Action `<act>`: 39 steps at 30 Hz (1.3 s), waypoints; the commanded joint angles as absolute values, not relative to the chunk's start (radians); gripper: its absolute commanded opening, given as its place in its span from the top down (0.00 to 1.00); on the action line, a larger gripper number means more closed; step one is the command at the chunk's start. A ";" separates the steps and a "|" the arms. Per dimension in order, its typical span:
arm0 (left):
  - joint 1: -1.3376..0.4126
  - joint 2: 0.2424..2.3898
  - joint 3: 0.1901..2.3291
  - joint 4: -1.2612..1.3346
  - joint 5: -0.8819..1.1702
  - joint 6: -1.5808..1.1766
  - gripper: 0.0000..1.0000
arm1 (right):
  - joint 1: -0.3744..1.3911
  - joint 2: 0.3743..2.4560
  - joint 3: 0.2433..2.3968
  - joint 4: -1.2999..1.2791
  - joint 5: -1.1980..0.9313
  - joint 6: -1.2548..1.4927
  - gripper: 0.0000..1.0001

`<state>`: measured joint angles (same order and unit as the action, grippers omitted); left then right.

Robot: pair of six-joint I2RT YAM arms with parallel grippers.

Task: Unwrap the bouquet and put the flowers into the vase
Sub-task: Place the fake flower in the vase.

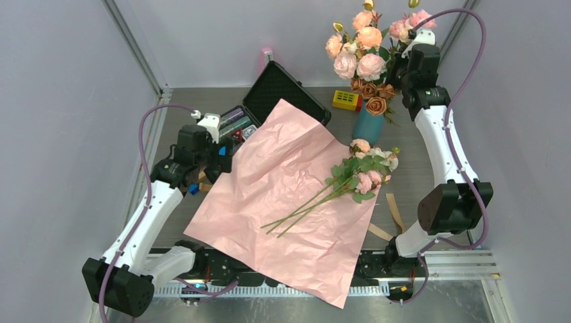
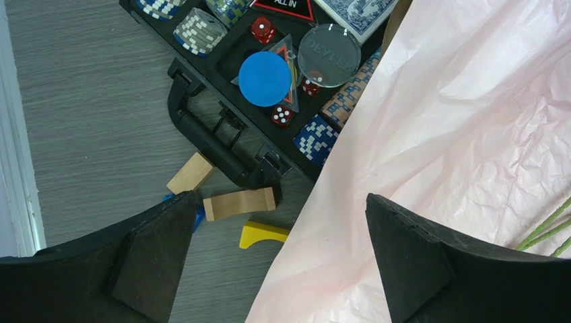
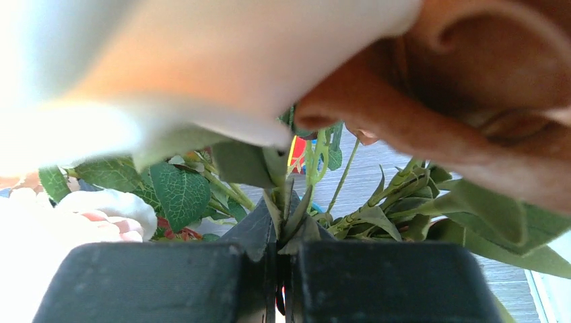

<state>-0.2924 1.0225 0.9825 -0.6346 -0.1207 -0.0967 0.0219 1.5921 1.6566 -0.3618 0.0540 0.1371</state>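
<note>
The bouquet lies unwrapped: its pink paper (image 1: 289,195) (image 2: 458,121) is spread flat, and the flowers (image 1: 367,168), small pink and white roses, rest on its right edge with thin green stems (image 2: 545,232) pointing to the near left. The teal vase (image 1: 367,126) stands behind them and holds a bigger bunch of large pink roses (image 1: 363,50). My right gripper (image 1: 402,67) (image 3: 283,229) is up inside that bigger bunch, shut on its green leaves and stems. Over the paper's left edge my left gripper (image 1: 225,156) (image 2: 279,196) hangs open with nothing in it.
An open black poker case (image 1: 286,91) with chips (image 2: 198,30) and dice sits at the back left, partly under the paper. Wooden blocks (image 2: 239,202) and a yellow piece (image 2: 262,233) lie beside its handle. A yellow box (image 1: 347,100) stands behind the vase. Tan ribbon strips (image 1: 394,212) lie at the near right.
</note>
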 commanded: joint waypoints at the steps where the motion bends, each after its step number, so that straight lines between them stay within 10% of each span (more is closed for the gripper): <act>1: -0.288 1.020 0.979 -0.623 -0.132 -0.089 0.00 | 0.017 1.583 1.656 -0.316 0.054 0.142 0.97; 12: -0.288 1.023 0.980 -0.623 -0.130 -0.089 0.00 | 0.017 1.582 1.664 -0.322 0.046 0.154 0.73; 39: -0.288 1.021 0.981 -0.623 -0.104 -0.097 0.00 | 0.017 1.448 1.682 -0.356 0.024 0.168 0.51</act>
<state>-0.2924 1.0252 0.9791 -0.6346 -0.1188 -0.0967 0.0219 1.4540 1.6554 -0.3817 0.0277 0.1715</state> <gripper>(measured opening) 0.995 0.500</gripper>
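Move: The teal vase for the brown-rose flower held in the right fingers stands beneath that hand, its middle about 4 cm ahead, 3 cm left and 22 cm below. The yellow block lies about 15 cm ahead, 9 cm left and 32 cm below; the remaining flowers' heads lie about 8 cm back, 4 cm left and 31 cm down. From the idle left hand the vase is about 24 cm ahead, 44 cm right and 9 cm lower. The brown-rose flower, its stem already down in the vase, is let go: the right hand holds still while its shut fingers spread, then, still opening to about half, it rises some 5.5 cm and draws back about 3.5 cm from the stem, the fingers tipping up slightly. ##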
